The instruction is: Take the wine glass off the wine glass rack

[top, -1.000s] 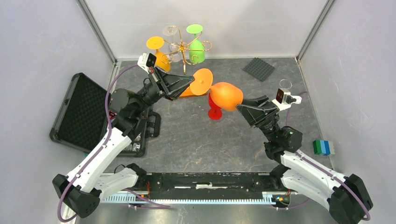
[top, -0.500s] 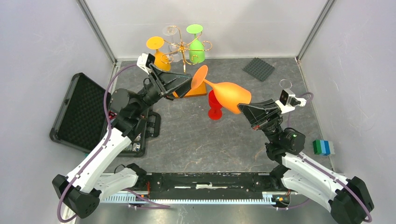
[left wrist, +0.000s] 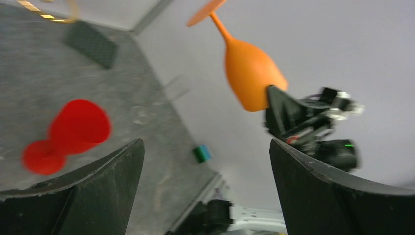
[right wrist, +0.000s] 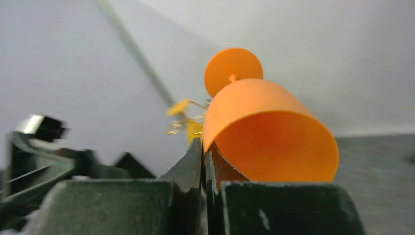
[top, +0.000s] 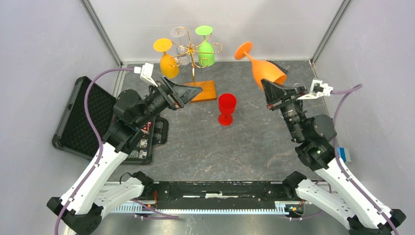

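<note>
The wine glass rack (top: 195,50), gold scrolled arms on a wooden base (top: 208,91), stands at the back centre with an orange glass (top: 167,62), a clear glass (top: 178,34) and a green glass (top: 206,49) hanging on it. A second orange wine glass (top: 265,70) is off the rack at the back right, tilted with its foot up. My right gripper (top: 270,86) is shut on its rim (right wrist: 210,142), one finger inside the bowl (right wrist: 266,132). My left gripper (top: 196,90) is open in front of the rack base and holds nothing; the orange glass (left wrist: 252,76) is well beyond its fingers.
A red glass (top: 226,108) stands upright mid-table, also visible in the left wrist view (left wrist: 73,129). An open black case (top: 80,117) lies at the left. A dark grey mat (top: 283,66) sits behind the held glass. A green and blue block (left wrist: 201,153) lies near the right wall.
My left gripper opened, let go of the orange glass and drew back left. My right gripper shut on its rim and swung it up toward the back right.
</note>
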You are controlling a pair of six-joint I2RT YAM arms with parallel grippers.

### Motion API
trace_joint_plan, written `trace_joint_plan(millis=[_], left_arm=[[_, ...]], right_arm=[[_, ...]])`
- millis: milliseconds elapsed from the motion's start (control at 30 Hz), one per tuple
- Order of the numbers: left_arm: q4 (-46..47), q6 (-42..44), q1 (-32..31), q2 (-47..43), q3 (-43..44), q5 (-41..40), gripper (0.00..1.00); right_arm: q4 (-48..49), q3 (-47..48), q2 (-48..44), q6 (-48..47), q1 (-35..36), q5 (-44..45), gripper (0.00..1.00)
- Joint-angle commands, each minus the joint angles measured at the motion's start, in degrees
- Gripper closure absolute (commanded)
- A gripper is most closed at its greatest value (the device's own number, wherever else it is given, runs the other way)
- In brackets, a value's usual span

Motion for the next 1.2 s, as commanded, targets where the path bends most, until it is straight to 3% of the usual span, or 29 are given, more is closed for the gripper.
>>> trace_joint_plan(millis=[0,133,233,733,1167], left_arm=[[-18.5,21.3,0.4,0.4,4.4,-13.0,0.00],[-23.1,26.8,0.4,1.4,5.8,-18.5,0.00],[-23.9,28.8,0.5,1.7,6.2,-20.6,0.00],[-25.4,30.8,0.5,1.6,6.5,-22.8,0.00],[-25.9,31.6,0.5,1.2,6.1,-24.1,0.00]], right_arm=[[-31.0,10.1,3.6,-19.4,-0.2,15.2,1.00],[-47.9,18.2,9.7,-25.8,-0.2,22.0,1.00],[-54.2,20.8,12.9,-28.1,-0.2,22.2,1.00],[-60.0,21.6,30.7,-32.4,-2.9,6.7,1.00],[-59.5,21.6,37.0,-36.7,-8.4,-2.4,1.00]])
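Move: The orange wine glass is already pinched by its rim in the right hand; its place is the bare table between the red and clear glasses, about 7 cm ahead of this hand, 7 cm to its right and some 45 cm below. The red glass stands about 7 cm ahead and 9 cm left, the clear glass about 10 cm ahead and 19 cm right, both some 37 cm below. From the left hand that bare spot lies about 9 cm ahead, 29 cm right, 43 cm below. The orange glass, still gripped by its rim, is brought down nearly 30 cm by the right hand towards the table between the red and clear glasses, after an early swing of 5 cm forward and right; the hand rolls and tips until its fingers slant steeply down, slowing at the end. The empty left hand, staying open, sinks 10 cm, drawing left and slightly forward as it rolls some 35 degrees. ##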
